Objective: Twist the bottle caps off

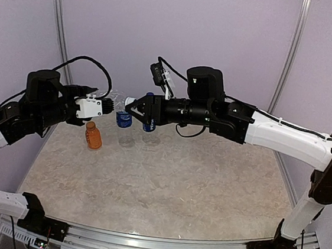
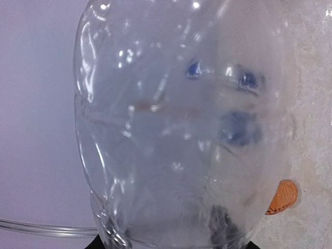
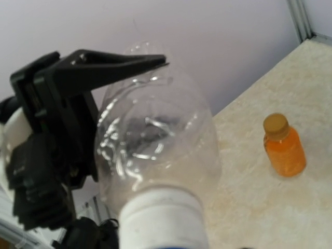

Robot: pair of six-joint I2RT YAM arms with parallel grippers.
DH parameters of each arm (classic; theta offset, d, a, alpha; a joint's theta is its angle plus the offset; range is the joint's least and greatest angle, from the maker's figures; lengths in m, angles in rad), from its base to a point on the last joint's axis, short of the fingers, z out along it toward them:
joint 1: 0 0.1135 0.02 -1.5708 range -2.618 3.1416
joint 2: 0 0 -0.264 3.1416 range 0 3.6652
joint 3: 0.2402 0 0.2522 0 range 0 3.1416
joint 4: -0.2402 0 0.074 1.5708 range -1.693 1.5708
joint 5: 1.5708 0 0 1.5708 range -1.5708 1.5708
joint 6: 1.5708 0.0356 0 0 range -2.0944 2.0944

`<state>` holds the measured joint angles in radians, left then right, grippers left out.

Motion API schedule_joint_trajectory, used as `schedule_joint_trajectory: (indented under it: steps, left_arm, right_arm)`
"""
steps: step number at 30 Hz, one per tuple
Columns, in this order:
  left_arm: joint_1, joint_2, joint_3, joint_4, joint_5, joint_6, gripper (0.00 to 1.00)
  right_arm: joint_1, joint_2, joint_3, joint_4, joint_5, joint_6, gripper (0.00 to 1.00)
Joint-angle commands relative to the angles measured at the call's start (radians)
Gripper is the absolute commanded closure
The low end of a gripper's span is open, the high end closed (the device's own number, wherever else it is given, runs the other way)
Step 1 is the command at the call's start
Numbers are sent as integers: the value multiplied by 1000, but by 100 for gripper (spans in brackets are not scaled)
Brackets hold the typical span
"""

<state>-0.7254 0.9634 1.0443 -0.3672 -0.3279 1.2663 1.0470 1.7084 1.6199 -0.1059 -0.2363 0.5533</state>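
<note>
A small clear unlabelled bottle (image 1: 115, 100) hangs on its side above the table, with my left gripper (image 1: 105, 105) shut on its body. It fills the left wrist view (image 2: 171, 129). In the right wrist view its whitish cap (image 3: 161, 220) points at the camera, and a black left finger (image 3: 119, 65) lies along the bottle (image 3: 155, 140). My right gripper (image 1: 130, 110) stands open at the cap end, one jaw on each side. Two blue-labelled bottles (image 1: 123, 120) (image 1: 149, 124) stand below it. The orange bottle (image 1: 93, 136) (image 3: 284, 150) keeps its brown cap (image 3: 275, 124) (image 2: 282, 197).
The bottles stand at the far left of the beige marbled table (image 1: 165, 190). Pale walls with metal posts (image 1: 60, 12) close the back and sides. A metal rail (image 1: 159, 246) runs along the near edge by the arm bases.
</note>
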Motion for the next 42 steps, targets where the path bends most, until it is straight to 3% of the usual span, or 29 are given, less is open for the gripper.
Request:
schedule_joint_trajectory:
  steps: [1, 10, 14, 16, 21, 24, 26, 30, 36, 42]
  left_arm:
    - [-8, -18, -8, 20, -3, 16, 60]
    - [-10, -21, -27, 31, 15, 38, 60]
    - [-14, -22, -32, 31, 18, 34, 60]
    - [-15, -22, -35, 29, 19, 33, 60]
    - [-17, -27, -9, -56, 54, -34, 63]
    - [-16, -20, 109, -294, 157, -217, 65]
    - [-15, -6, 188, -508, 311, -346, 66]
    - [-16, 7, 277, -736, 550, -449, 69]
    - [-16, 13, 321, -879, 700, -474, 70]
    - [-16, 20, 327, -909, 736, -487, 71]
  right_arm:
    - [-2, 17, 22, 55, -43, 18, 57]
    - [-18, 26, -2, 103, -78, 36, 58]
    - [-24, 37, 1, 103, -88, 39, 77]
    - [-25, 41, 6, 103, -93, 36, 97]
    - [-23, 48, 18, 43, -96, -27, 100]
    - [11, 35, 34, -35, -70, -243, 100]
    - [67, 26, 53, -119, 24, -456, 100]
    - [203, 20, 36, -213, 202, -907, 100]
    - [304, 32, 62, -317, 446, -1286, 100]
    - [399, 9, -9, -200, 655, -1651, 100]
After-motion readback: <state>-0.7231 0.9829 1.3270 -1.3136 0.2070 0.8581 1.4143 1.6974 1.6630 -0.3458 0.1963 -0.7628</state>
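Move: The right hand's open fingers are already around the white cap of the clear bottle, whose middle is about 1 cm to the left. From that hand the orange bottle stands some 19 cm ahead and 19 cm left, the Pocari bottle 24 cm ahead and 6 cm left, the Pepsi bottle 28 cm ahead and 5 cm right, all roughly 25 to 30 cm lower. The left hand holds the bottle's body, with the cap about 13 cm to its right, 5 cm back and 2 cm higher. The right fingers first close on the white cap with both hands nearly in place, the right hand rising only about 1 cm, while the left keeps its hold on the bottle body. Then both arms swing back towards the bases and somewhat down, twisting against each other: the right rolls about 80 degrees around its own finger line, counter-clockwise looking onto the cap's top, while the left draws back nearly 15 cm and tips its fingertips down about 50 degrees, turning the bottle the opposite way. ##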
